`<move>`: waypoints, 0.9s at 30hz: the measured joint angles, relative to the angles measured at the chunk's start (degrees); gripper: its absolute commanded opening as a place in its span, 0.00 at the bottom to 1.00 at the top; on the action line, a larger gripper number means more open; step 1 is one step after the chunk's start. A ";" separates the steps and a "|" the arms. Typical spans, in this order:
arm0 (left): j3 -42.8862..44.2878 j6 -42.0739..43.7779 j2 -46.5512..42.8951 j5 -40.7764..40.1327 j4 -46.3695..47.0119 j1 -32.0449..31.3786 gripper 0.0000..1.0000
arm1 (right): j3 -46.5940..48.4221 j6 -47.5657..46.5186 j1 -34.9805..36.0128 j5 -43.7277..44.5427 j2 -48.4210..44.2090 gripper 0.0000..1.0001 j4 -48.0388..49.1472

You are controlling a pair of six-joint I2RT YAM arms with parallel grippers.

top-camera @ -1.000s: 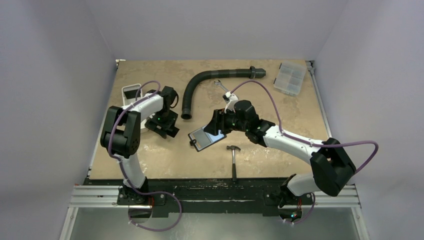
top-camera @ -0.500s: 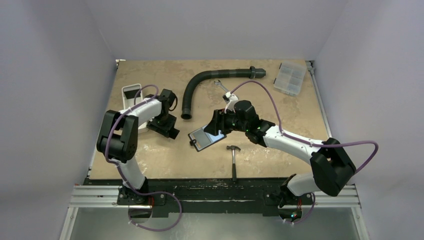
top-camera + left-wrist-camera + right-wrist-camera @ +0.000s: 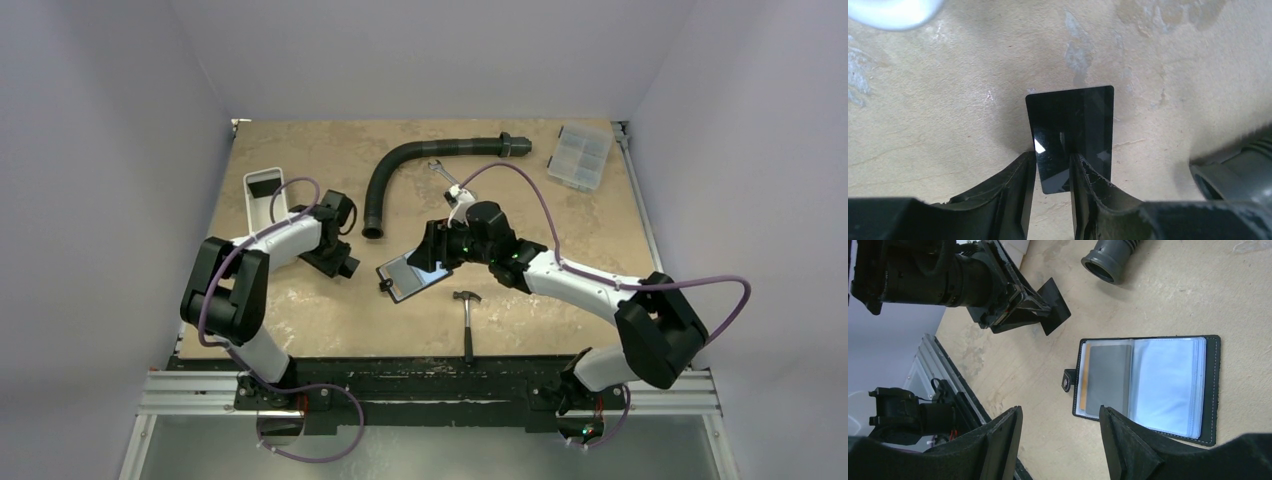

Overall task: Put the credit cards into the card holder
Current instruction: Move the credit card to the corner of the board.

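The card holder (image 3: 412,276) lies open on the table, clear pockets up, with a grey card in its left pocket (image 3: 1105,380). My right gripper (image 3: 1059,412) hovers open well above it, nothing between the fingers. To the left, my left gripper (image 3: 343,264) is low over the table. In the left wrist view a glossy black credit card (image 3: 1070,120) faces the camera. Its lower part sits between my narrowed fingers (image 3: 1052,157), and the right finger (image 3: 1088,175) overlaps it. The card (image 3: 1053,305) sticks out past the fingertips. A firm grip is not visible.
A white tray (image 3: 262,190) stands behind the left gripper. A curved black hose (image 3: 400,170) runs across the back, its open end (image 3: 1105,262) near both grippers. A hammer (image 3: 467,315) lies in front of the holder, a wrench (image 3: 440,172) and a clear box (image 3: 580,157) farther back.
The left arm has swung its gripper a little right and nearer, away from the tray, and its jaws have narrowed around the card. The right arm and the holder have not moved.
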 measured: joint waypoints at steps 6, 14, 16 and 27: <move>-1.18 9.05 -2.32 0.57 3.56 -1.55 0.51 | 0.00 -0.17 0.26 0.00 0.42 0.68 -0.02; -3.43 29.38 -11.63 4.79 4.24 -0.66 0.66 | 3.41 -3.74 4.20 1.27 5.03 0.76 -2.43; -2.62 34.95 -14.95 7.56 4.31 3.50 0.67 | 7.30 -5.73 6.03 2.60 8.17 0.97 -5.09; 12.98 51.32 -21.24 1.44 1.97 15.52 0.71 | 39.06 -13.29 13.92 14.01 27.47 0.99 -25.33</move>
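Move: The black credit card lies flat under the left fingertips, its middle about 2 cm ahead of the hand point and 1 cm below. The hose mouth is some 10 cm ahead and 8 cm right of that hand, the white tray about 14 cm ahead and 19 cm left. From the right hand the card lies roughly 19 cm left, 4 cm ahead and 14 cm lower; the card holder is almost straight below, 1 cm ahead. Free the left fingertips from the credit card: open them while shifting a little right and back and turning clockwise about 30 degrees, then lift away some 19 cm, swinging left and slightly forward towards the tray. Meanwhile bring the right gripper left over the card holder's clasp side towards the card, sinking slightly, tipping the fingers further down and opening them wide. ##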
